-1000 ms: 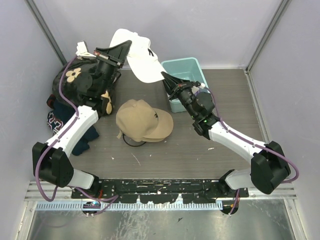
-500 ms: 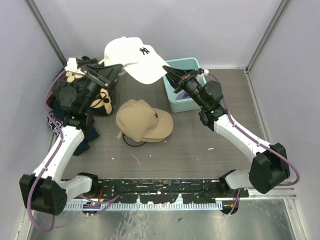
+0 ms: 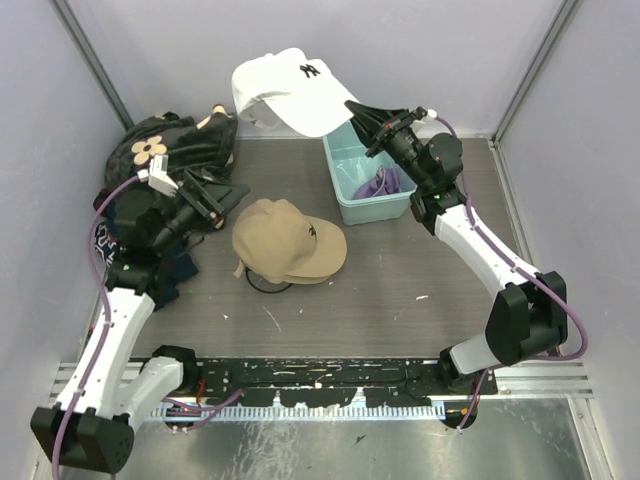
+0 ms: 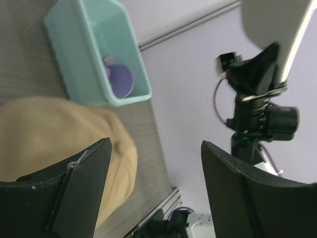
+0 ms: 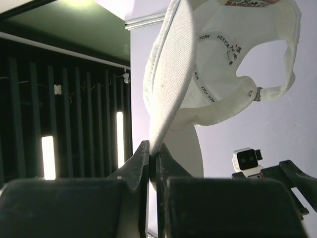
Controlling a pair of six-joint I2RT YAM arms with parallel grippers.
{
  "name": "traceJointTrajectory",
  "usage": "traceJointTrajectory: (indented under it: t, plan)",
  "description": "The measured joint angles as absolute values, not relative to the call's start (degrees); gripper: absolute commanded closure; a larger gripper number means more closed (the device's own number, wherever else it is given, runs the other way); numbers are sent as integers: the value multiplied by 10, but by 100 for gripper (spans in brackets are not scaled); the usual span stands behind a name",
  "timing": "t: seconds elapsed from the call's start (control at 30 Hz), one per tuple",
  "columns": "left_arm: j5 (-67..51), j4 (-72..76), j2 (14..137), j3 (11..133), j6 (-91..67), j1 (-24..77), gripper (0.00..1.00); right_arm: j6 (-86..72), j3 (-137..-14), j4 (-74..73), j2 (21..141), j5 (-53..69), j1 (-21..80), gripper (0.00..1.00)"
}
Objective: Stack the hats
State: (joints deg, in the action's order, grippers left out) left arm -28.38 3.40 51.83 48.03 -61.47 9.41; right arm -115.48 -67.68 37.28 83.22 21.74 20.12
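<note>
My right gripper (image 3: pixel 353 109) is shut on the brim edge of the white cap (image 3: pixel 288 88) and holds it high near the back wall, above the teal bin's left end. In the right wrist view the jaws (image 5: pixel 154 154) pinch the brim and the white cap (image 5: pixel 198 59) hangs open above them. The tan cap (image 3: pixel 288 240) lies on the table's middle, also in the left wrist view (image 4: pixel 49 134). My left gripper (image 3: pixel 228 197) is open and empty, just left of the tan cap (image 4: pixel 156 188). A purple cap (image 3: pixel 385 183) lies in the bin (image 4: pixel 119 79). The black cap is hidden.
The teal bin (image 3: pixel 345 205) stands right of centre at the back. Black fabric with tan flower shapes (image 3: pixel 165 145) and dark navy clothing (image 3: pixel 135 255) are piled at the left. A dark ring (image 3: pixel 265 285) pokes out under the tan cap.
My left gripper let go of the white cap and dropped back toward the tan cap. My right gripper raised the white cap up and toward the back wall.
</note>
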Motion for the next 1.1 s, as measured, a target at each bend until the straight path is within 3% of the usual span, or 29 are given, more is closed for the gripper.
traceJointTrajectory:
  t: [0.23,0.4,0.57,0.83,1.1]
  plan:
    - [-272,-228,510,579,-462,48,20,-1156,-731,382,852,288,164,99]
    - [-338,-319,601,618,-374,-71,24,-1157,-738,390,854,324,159,99]
    - [-426,-340,696,578,-342,-177,25,-1157,-738,390,855,348,159,99]
    - [-533,-295,728,492,-360,-173,24,-1156,-738,391,855,364,157,99]
    - [-560,-240,728,451,-389,-145,26,-1155,-737,392,855,371,156,99]
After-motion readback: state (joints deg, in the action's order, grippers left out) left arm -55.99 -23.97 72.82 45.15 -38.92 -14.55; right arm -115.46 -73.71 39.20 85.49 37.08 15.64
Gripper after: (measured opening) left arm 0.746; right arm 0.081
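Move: The tan hat on its wire stand lies about 7 cm right of the left hand, level fore and aft, 20 cm below. The dark cushion is some 25 cm ahead of that hand, 16 cm left and 28 cm down. From the right hand, which holds the white hat by the brim, the tan hat is about 8 cm back, 11 cm left, 32 cm below; the blue bin is some 17 cm ahead, 5 cm right, 40 cm down. Open left hand sinks about 18 cm, tips down and swings left beside tan hat; right keeps white hat. ##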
